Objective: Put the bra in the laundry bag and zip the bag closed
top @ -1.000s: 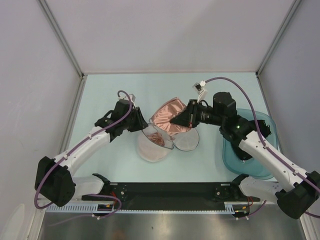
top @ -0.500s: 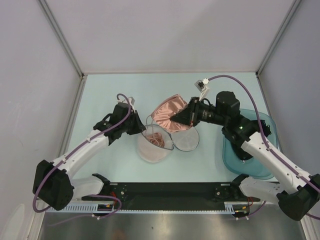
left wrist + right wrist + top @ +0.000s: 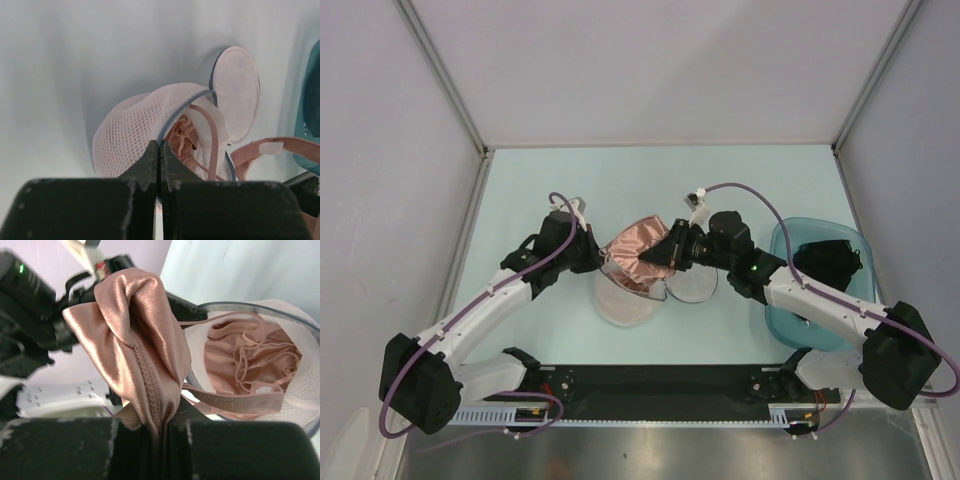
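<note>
The white mesh laundry bag (image 3: 620, 303) lies open mid-table, its second half (image 3: 696, 285) folded out to the right. My left gripper (image 3: 596, 262) is shut on the bag's left rim; in the left wrist view the fingertips (image 3: 159, 146) pinch the blue zip edge of the laundry bag (image 3: 127, 135). My right gripper (image 3: 662, 256) is shut on the salmon-pink bra (image 3: 635, 252), holding one cup over the opening. In the right wrist view the bra (image 3: 132, 330) bunches up from the right gripper (image 3: 161, 421), while its straps and the other cup lie inside the laundry bag (image 3: 300, 385).
A translucent teal basin (image 3: 790, 305) stands at the right, with a black garment (image 3: 828, 260) in it, under my right arm. The enclosure's walls bound the table at the left, back and right.
My left gripper has closed on the bag's rim. My right arm has swung left and lower, carrying the bra cup over the open bag.
</note>
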### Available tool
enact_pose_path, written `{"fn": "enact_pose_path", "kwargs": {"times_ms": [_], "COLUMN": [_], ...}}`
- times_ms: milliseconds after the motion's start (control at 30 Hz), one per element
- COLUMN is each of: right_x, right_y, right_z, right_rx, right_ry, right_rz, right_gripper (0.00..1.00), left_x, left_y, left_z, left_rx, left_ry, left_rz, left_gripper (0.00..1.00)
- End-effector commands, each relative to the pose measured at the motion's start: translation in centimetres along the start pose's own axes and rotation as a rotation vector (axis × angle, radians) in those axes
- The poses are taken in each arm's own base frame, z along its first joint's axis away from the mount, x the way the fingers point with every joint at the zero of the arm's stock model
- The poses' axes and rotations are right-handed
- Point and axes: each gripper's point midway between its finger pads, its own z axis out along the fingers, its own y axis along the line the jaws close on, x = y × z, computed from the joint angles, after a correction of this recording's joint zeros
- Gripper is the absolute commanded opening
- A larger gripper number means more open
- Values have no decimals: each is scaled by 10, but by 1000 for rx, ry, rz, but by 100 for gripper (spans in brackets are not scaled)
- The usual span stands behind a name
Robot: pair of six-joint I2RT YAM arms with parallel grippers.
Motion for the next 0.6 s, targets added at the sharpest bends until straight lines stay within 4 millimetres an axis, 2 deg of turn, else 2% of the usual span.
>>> {"fn": "enact_pose_path", "kwargs": {"times_ms": [0, 33, 167, 233, 267, 367, 567], "right_x": [-24, -17, -3, 1, 6, 12, 34], "right_y": [6, -8, -32, -36, -44, -43, -69], "right_z": [7, 9, 15, 20, 25, 30, 33], "right_rx": [-43, -10, 32, 19, 36, 16, 158], "right_ry": [-171, -179, -193, -183, -165, -123, 32], "right_rz": [173, 199, 239, 234, 239, 229, 31], "right_gripper": [0, 0, 0, 0, 0, 0, 0], "left_x": [-14, -13, -14, -13, -13, -13, -16], "left_y": [-6, -5, -6, -6, -6, -5, -6], "left_z": [-7, -7, -8, -7, -8, -9, -12], "left_rx": [38, 40, 48, 48, 51, 45, 46], "left_ry": [-75, -76, -81, -80, -80, -83, -87], "left_rz": [15, 14, 15, 16, 18, 22, 53], "left_gripper": [0, 0, 0, 0, 0, 0, 0]}}
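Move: The laundry bag's open mouth, where the held bra is being taken, has its middle about 12 cm below the right hand, 3 cm to its left and 1 cm forward. The left gripper, shut on the rim, is about 10 cm left of the right hand, 3 cm forward and 9 cm lower; the round mesh flap lies 11 cm right, level fore and aft, 20 cm down. From the left hand, the mouth's middle lies some 7 cm right, 2 cm back and 3 cm lower. The bra, still pinched in the right fingers, is lowered about 9 cm, nearly straight down onto the laundry bag's mouth, with the right wrist rolling a little over 10 degrees and swinging slightly clockwise. The bag's rim is kept pinched in the shut left fingers, which hold practically still beside the descending bra. ##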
